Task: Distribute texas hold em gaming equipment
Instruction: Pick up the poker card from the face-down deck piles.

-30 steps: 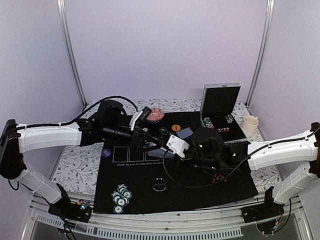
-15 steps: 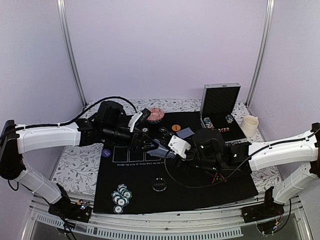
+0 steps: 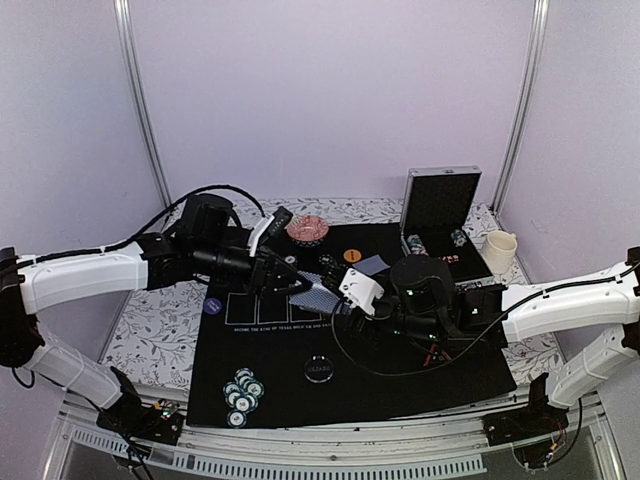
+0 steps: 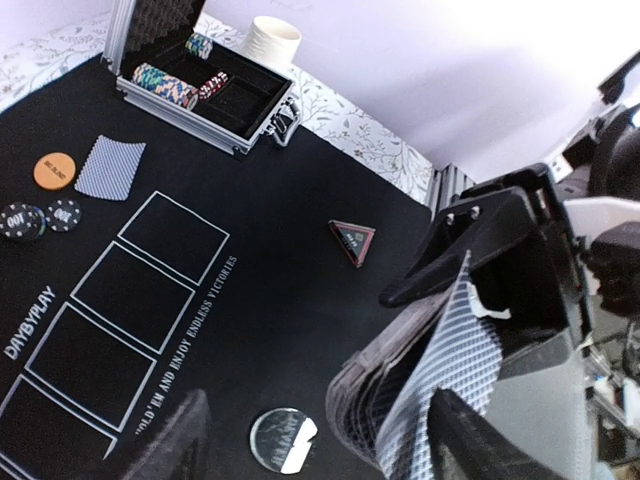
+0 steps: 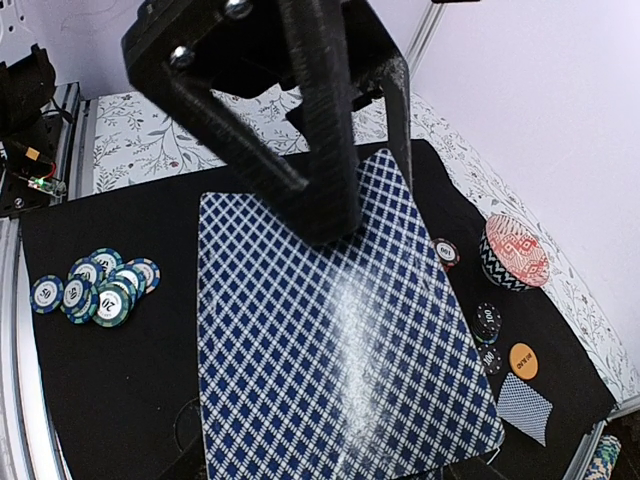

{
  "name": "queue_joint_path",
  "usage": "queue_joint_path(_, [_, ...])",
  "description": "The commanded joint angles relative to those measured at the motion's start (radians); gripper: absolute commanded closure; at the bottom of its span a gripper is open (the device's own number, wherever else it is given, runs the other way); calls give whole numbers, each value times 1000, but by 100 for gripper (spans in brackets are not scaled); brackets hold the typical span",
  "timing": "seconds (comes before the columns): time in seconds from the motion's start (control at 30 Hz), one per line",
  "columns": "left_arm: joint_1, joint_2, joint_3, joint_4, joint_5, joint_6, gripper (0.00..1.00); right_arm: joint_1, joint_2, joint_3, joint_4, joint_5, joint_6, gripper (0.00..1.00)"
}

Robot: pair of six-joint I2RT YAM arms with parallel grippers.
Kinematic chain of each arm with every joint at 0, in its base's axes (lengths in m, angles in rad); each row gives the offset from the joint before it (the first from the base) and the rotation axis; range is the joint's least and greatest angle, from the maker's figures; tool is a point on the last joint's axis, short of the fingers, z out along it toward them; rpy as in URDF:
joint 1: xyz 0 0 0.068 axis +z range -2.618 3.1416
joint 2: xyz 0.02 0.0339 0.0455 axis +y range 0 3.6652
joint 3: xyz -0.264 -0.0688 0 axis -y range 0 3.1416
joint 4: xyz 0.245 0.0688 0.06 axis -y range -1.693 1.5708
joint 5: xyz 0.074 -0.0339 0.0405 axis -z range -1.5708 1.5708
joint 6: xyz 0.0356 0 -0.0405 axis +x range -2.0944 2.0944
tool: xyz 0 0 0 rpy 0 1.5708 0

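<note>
My right gripper (image 3: 338, 300) is shut on a deck of blue-backed playing cards (image 3: 318, 297) above the mat's middle. In the right wrist view the top card (image 5: 340, 340) fills the middle of the frame and hides my own fingers. My left gripper (image 3: 297, 284) meets the deck from the left, and one of its black fingers (image 5: 325, 160) lies on that card's back. In the left wrist view the deck (image 4: 400, 400) fans out between my wide-apart fingers, so the left gripper (image 4: 318, 410) is open. Teal chips (image 3: 242, 392) lie front left, and a single card (image 3: 370, 265) lies beside an orange button (image 3: 352, 256).
The black mat (image 3: 400, 385) covers the table. A dark round button (image 3: 319, 369) lies near the front and a blue button (image 3: 211, 306) at the mat's left edge. Black chips (image 4: 40, 218) and a triangle (image 4: 352, 238) rest on the mat. The open metal case (image 3: 445, 235) and a cup (image 3: 498, 250) stand back right.
The left arm has drawn back to the left. More of the deck's blue top card now shows between the two grippers. The right arm has hardly moved.
</note>
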Motion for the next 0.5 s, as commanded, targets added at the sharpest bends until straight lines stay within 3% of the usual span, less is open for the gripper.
queue_joint_path(0.0, [24,-18,-15,29,89,-16,35,3,-34,-14,40,7,9,51])
queue_joint_path(0.33, [30,-32,-17,38,146,-24,56,2,-43,-22,41,17,6,51])
queue_joint_path(0.47, [35,-39,-18,34,145,-24,74,3,-45,-27,40,22,8,51])
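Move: The face-down deck, already held out by the right gripper, has its middle about 5 cm to the left hand's right, 2 cm back and 2 cm lower. From the right hand that same middle is roughly 4 cm left and 1 cm ahead. On the mat, some 18 cm below the left hand, the dealer button lies about 5 cm right and 6 cm back, the loose face-down cards about 15 cm right and 22 cm ahead. Keep the right gripper still, holding the deck out. At the deck's free end, with one left finger across its patterned face and the other on the far side, ease the left hand back about 1.5 cm and up about 1 cm, turning it some 5 degrees clockwise, while narrowing its fingers from well open to about a third open. ##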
